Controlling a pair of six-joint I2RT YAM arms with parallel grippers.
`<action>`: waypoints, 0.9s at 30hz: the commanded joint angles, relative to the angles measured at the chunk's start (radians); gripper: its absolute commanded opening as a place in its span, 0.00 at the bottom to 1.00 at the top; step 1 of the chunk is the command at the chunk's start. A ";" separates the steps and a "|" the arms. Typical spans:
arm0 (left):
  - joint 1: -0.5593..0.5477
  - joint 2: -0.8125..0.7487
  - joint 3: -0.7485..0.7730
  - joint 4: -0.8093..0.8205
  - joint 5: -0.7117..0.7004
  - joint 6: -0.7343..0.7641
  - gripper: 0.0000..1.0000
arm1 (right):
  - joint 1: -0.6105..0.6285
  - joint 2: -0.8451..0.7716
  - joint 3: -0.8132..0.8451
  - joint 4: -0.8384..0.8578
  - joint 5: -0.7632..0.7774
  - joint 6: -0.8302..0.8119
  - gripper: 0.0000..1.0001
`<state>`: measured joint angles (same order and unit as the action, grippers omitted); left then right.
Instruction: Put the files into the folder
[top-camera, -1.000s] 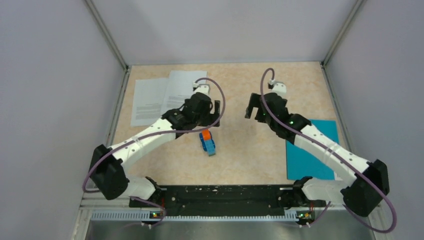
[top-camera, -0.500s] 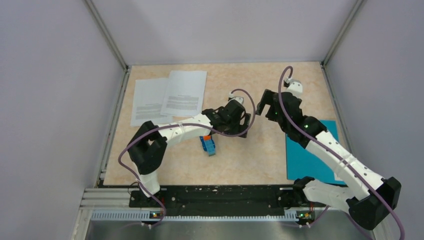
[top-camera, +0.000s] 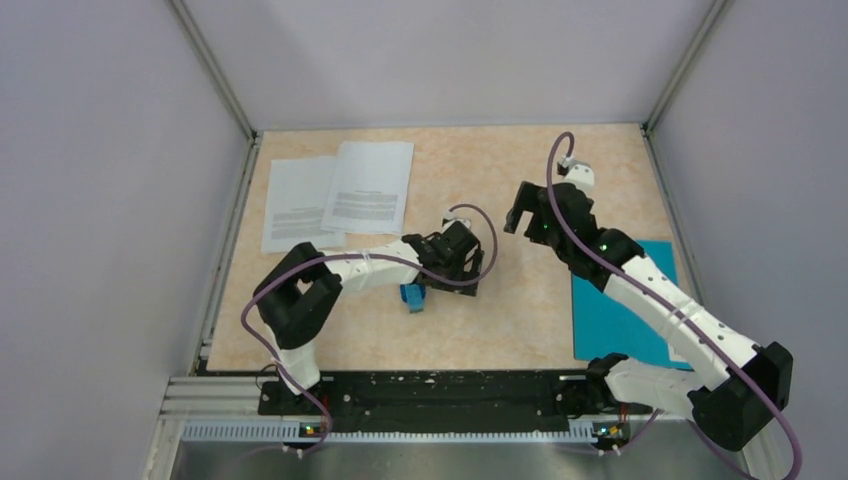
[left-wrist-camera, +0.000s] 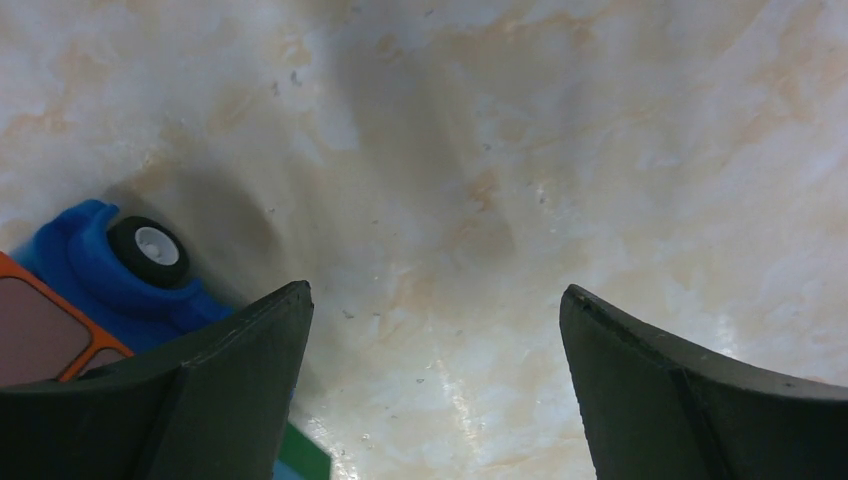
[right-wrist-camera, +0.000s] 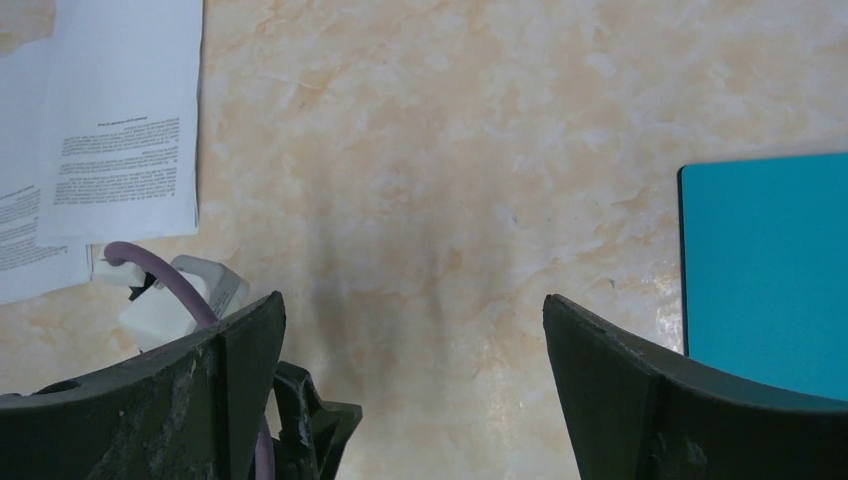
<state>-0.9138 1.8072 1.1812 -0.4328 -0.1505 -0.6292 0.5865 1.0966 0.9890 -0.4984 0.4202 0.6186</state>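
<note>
Two files, white printed sheets (top-camera: 368, 186), lie overlapping at the table's far left and also show as files (right-wrist-camera: 128, 120) in the right wrist view. The teal folder (top-camera: 622, 305) lies shut and flat at the right, partly under my right arm; its corner is the folder (right-wrist-camera: 770, 270). My left gripper (top-camera: 462, 278) hovers open low over bare tabletop in the middle, left gripper (left-wrist-camera: 435, 300) with nothing between its fingers. My right gripper (top-camera: 517, 210) is open above the table between files and folder, right gripper (right-wrist-camera: 412, 305) empty.
A small blue-and-orange toy car (top-camera: 413, 297) sits just left of my left gripper; the toy car (left-wrist-camera: 110, 270) touches the left finger's outer side or lies close to it. Grey walls enclose the table on three sides. My left wrist's cable (right-wrist-camera: 160, 285) shows under the right gripper.
My left arm swung from beside the files to the table's middle, lowering next to the toy car. My right gripper drifted right, then slightly back. Both stayed open.
</note>
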 joint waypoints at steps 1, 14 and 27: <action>0.023 -0.061 -0.055 0.018 -0.026 -0.022 0.98 | -0.004 0.013 0.001 0.038 -0.023 0.009 0.99; 0.122 -0.167 -0.164 -0.022 -0.089 -0.051 0.98 | -0.003 0.055 -0.003 0.064 -0.072 0.017 0.99; 0.228 -0.247 -0.282 -0.042 -0.101 -0.041 0.98 | -0.003 0.083 -0.006 0.080 -0.098 0.018 0.99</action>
<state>-0.7204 1.6100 0.9276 -0.4431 -0.2260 -0.6716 0.5865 1.1698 0.9855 -0.4541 0.3359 0.6312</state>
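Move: The toy car lies on the table about 9 cm to the left of my left hand, level with it front to back, at about finger height and against the outside of my left finger. The right file's middle is some 28 cm ahead and 24 cm left of that hand, the left file's about 24 cm ahead and 40 cm left. From my right hand, the car lies roughly 27 cm left, 4 cm back and 18 cm below. I keep the outside of my left hand's left finger against the toy car and push it sideways across the table, dipping about 1 cm first, then sweeping some 11 cm to the left while the hand turns about 15 degrees counter-clockwise, fingers staying wide open. My empty right hand eases about 2 cm left and 2 cm down. ##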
